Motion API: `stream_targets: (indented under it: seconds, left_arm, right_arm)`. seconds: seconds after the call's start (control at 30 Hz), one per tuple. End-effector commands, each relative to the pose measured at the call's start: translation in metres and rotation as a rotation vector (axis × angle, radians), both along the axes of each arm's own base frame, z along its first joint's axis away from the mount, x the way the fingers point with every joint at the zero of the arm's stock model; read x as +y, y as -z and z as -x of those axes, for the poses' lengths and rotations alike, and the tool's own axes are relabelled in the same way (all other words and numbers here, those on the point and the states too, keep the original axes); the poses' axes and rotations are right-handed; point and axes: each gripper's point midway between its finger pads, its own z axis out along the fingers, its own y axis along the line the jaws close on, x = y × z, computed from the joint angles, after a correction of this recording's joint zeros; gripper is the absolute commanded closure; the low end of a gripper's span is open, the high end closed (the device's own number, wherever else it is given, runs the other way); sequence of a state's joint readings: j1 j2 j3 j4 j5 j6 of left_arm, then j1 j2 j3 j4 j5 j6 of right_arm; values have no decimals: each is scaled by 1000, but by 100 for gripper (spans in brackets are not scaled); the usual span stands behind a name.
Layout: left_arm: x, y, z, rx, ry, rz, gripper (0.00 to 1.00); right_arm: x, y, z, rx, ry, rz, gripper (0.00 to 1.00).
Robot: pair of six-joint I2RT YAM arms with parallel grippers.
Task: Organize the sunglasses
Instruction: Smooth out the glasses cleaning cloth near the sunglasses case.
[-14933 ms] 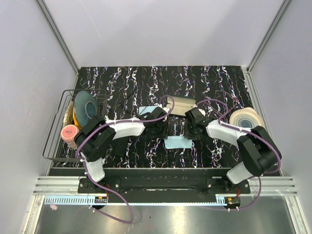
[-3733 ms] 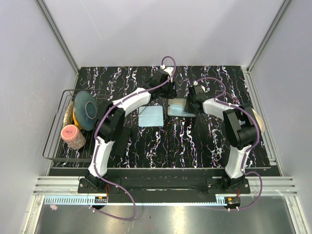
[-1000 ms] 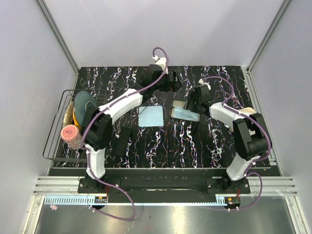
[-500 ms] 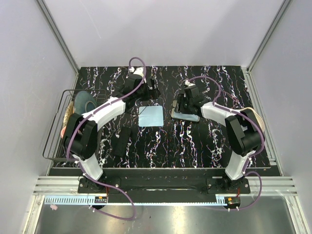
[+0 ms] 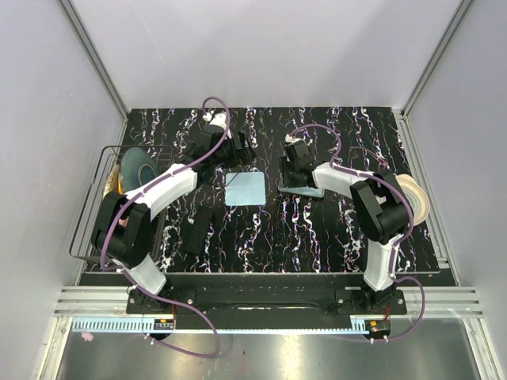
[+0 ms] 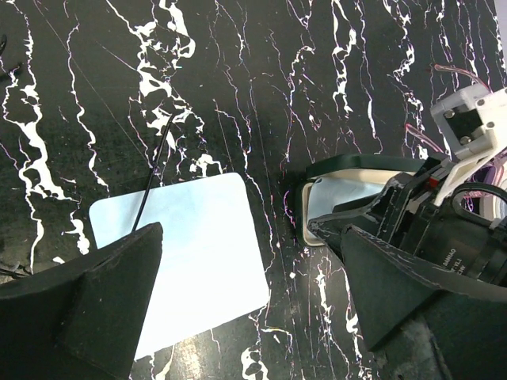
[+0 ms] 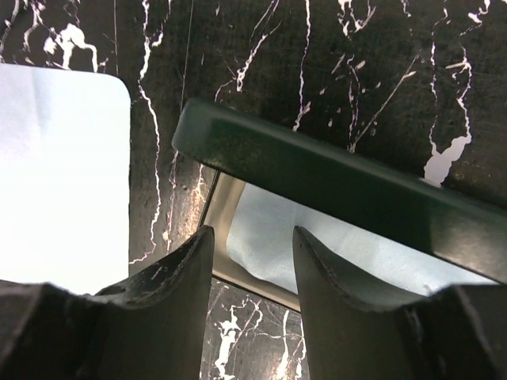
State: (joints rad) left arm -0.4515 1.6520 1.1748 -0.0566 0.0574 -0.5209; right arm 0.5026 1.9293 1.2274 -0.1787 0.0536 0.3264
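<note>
The glasses case [image 5: 307,188] lies open right of centre, its green lid [image 7: 317,178] raised over a beige tray [image 7: 215,212] lined with pale cloth. My right gripper [image 5: 295,168] hovers at the case's left end. In the right wrist view the right gripper [image 7: 252,231] is partly open, with the tray's corner showing in the gap and nothing gripped. My left gripper [image 5: 242,150] is wide open, and in its wrist view the light blue cloth [image 6: 178,253] lies between the fingers. A dark shape [image 5: 202,228] at front left may be the sunglasses.
A wire basket [image 5: 89,222] at the left edge holds a blue-grey disc [image 5: 135,166]. A round beige object [image 5: 417,195] lies at the right edge. A thin black line [image 6: 154,174] crosses the cloth's far corner. Grey walls close in on three sides.
My left arm swung left along the far side, still wide open. The right gripper shifted left to the case's left end, and its jaws narrowed.
</note>
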Motion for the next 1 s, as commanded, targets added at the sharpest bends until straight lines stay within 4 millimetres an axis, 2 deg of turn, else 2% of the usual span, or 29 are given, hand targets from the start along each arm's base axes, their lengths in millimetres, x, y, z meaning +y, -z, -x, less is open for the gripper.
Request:
stream_targets:
  seconds: [0.0, 0.2, 0.4, 0.5, 0.73, 0.97]
  left_arm:
    - [-2, -29, -4, -87, 19, 37, 1]
    - [-1, -27, -5, -81, 20, 36, 1]
    - [0, -26, -5, -77, 18, 40, 1]
    - [-1, -25, -6, -74, 22, 43, 1]
    - [-2, -23, -6, -66, 22, 45, 1]
    - [-3, -22, -6, -60, 29, 50, 1]
  right_arm:
    - [3, -9, -10, -52, -9, 78, 50]
    - [0, 4, -7, -31, -5, 161, 51]
    - [0, 9, -4, -24, -8, 186, 62]
    - [1, 7, -4, -25, -14, 180, 71]
    - [5, 2, -3, -28, -15, 151, 84]
    - [7, -5, -1, -34, -29, 137, 86]
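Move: The cleaning cloth lies in the open sunglasses case. Its left end is right under the right hand's fingers, and its middle is about 5 cm to the right, level with the hand and 1 cm lower. The case's middle is some 4 cm to the right and 1 cm lower, with its raised green lid 4 cm ahead and 4 cm right. A flat light-blue cloth lies 13 cm to the left. From the left hand the cleaning cloth is some 15 cm right, roughly level, and 14 cm below. The right fingers come to pinch the left end of the cleaning cloth inside the case. The half-open hand first sinks about 1 cm into the tray while rolling some 10 degrees so its right side rises, then holds its place as the fingers close nearly shut on the fabric. ##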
